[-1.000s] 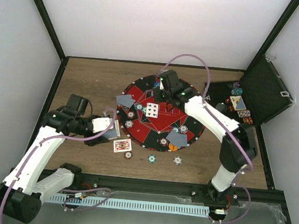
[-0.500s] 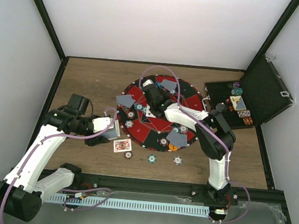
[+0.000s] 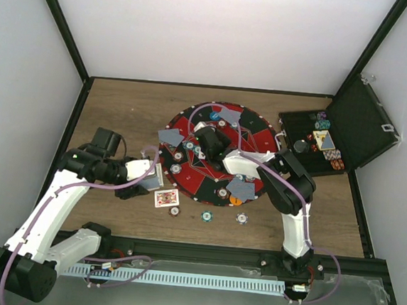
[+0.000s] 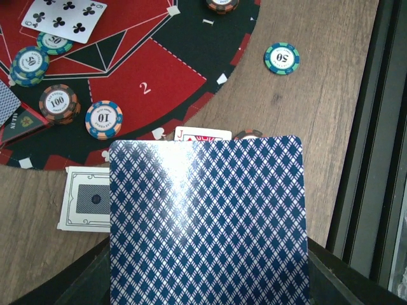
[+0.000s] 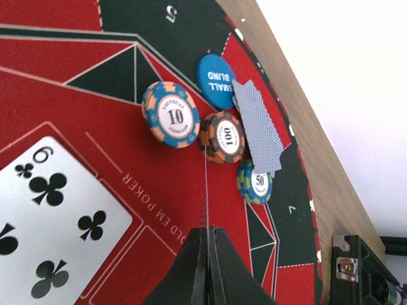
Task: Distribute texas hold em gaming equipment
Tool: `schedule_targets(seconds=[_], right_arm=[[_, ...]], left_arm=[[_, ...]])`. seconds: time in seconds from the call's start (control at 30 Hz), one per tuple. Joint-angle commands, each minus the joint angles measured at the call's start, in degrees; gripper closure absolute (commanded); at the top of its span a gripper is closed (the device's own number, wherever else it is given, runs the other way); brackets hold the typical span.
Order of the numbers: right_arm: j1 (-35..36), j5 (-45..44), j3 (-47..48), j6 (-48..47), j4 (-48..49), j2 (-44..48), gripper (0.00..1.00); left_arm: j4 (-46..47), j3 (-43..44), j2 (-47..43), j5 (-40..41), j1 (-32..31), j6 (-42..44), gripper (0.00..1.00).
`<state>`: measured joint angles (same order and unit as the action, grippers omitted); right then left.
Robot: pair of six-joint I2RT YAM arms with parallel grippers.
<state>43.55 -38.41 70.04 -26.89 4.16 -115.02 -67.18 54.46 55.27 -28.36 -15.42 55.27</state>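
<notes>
A round red-and-black poker mat (image 3: 261, 140) lies mid-table with cards and chips on it. My left gripper (image 3: 155, 175) hovers off the mat's left rim, shut on blue-backed playing cards (image 4: 206, 222) that fill the left wrist view. Below them lie a face-up picture card (image 4: 203, 134) and a face-down card (image 4: 89, 198). My right gripper (image 5: 208, 232) sits low over the mat's centre, shut on one card seen edge-on (image 5: 205, 190). Beside it lies the six of clubs (image 5: 51, 216). Ahead are a 10 chip (image 5: 170, 114), a 100 chip (image 5: 222, 136), a 50 chip (image 5: 254, 181) and a face-down card (image 5: 257, 127).
A black hinged case (image 3: 359, 123) stands open at the right, holding chips and a card. Three chips (image 3: 206, 215) lie on the wood before the mat, beside a face-up card (image 3: 167, 198). Face-down cards (image 3: 241, 189) rest at seats round the mat. White walls enclose the table.
The right arm has come down, and its gripper has dropped lower at the mat's centre, over the six of clubs. The left arm has not moved.
</notes>
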Motion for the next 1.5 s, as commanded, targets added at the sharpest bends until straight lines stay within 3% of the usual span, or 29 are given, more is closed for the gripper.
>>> schedule_targets(seconds=[0.0, 0.37, 0.5, 0.63, 0.77, 0.97, 1.07, 1.2, 1.47], right_arm=[[0.7, -0.6, -1.0, -1.7, 3.2, -0.9, 0.99], [2.8, 2.4, -2.0, 0.5, -0.2, -1.4, 0.99], [2.9, 5.0, -0.5, 3.0, -6.2, -0.7, 0.89], [2.9, 7.1, 0.4, 5.6, -11.8, 0.4, 0.68], [3.0, 8.9, 2.5, 9.2, -16.7, 1.8, 0.34], [3.0, 12.0, 4.6, 15.4, -21.1, 6.8, 0.06], [3.0, 11.9, 5.3, 18.3, -21.5, 9.5, 0.00], [2.7, 12.6, 5.6, 23.4, -21.5, 14.2, 0.00], [-1.3, 24.8, 4.0, 43.6, -22.4, 26.4, 0.00]], left_arm=[[-0.6, 2.2, -0.4, -1.4, 0.0, -0.1, 0.96], [-0.7, 2.3, -0.6, -1.4, 0.0, -0.1, 0.96], [-0.7, 2.2, -0.8, -1.1, 0.1, 0.1, 0.96], [-0.5, 2.1, -1.0, -1.3, 0.0, 0.2, 0.96], [-0.6, 2.1, -1.1, -1.4, 0.0, 0.0, 0.96], [-0.8, 2.1, -1.7, -1.2, 0.0, 0.1, 0.96], [-0.8, 2.1, -1.7, -1.2, 0.0, 0.1, 0.96], [-0.8, 2.3, -1.8, -1.4, 0.0, -0.1, 0.96], [-0.9, 2.5, -2.0, -1.8, 0.0, -0.4, 0.96]])
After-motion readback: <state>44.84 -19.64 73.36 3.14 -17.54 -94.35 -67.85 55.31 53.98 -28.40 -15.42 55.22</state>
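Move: My right hand, pinching one card edge-on, is over the mat; the card's spot, partly over the six of clubs, lies about 4 cm back, 4 cm left and 6 cm below. The six's middle is roughly 4 cm back and 7 cm left, with a green-blue chip some 3 cm back and 10 cm left; the 100 chip is about 9 cm ahead, 3 cm left. From my left hand, the spot is some 22 cm ahead, 23 cm right, 15 cm lower. I ease my right hand down and back, about 4 cm each way and slightly left, towards the six of clubs, and spread my fingers during the descent to let go of the card. Then, opening fully, I lift about 16 cm clear of the mat, drifting a little farther back and rolling the hand's left side up some 35 degrees. ##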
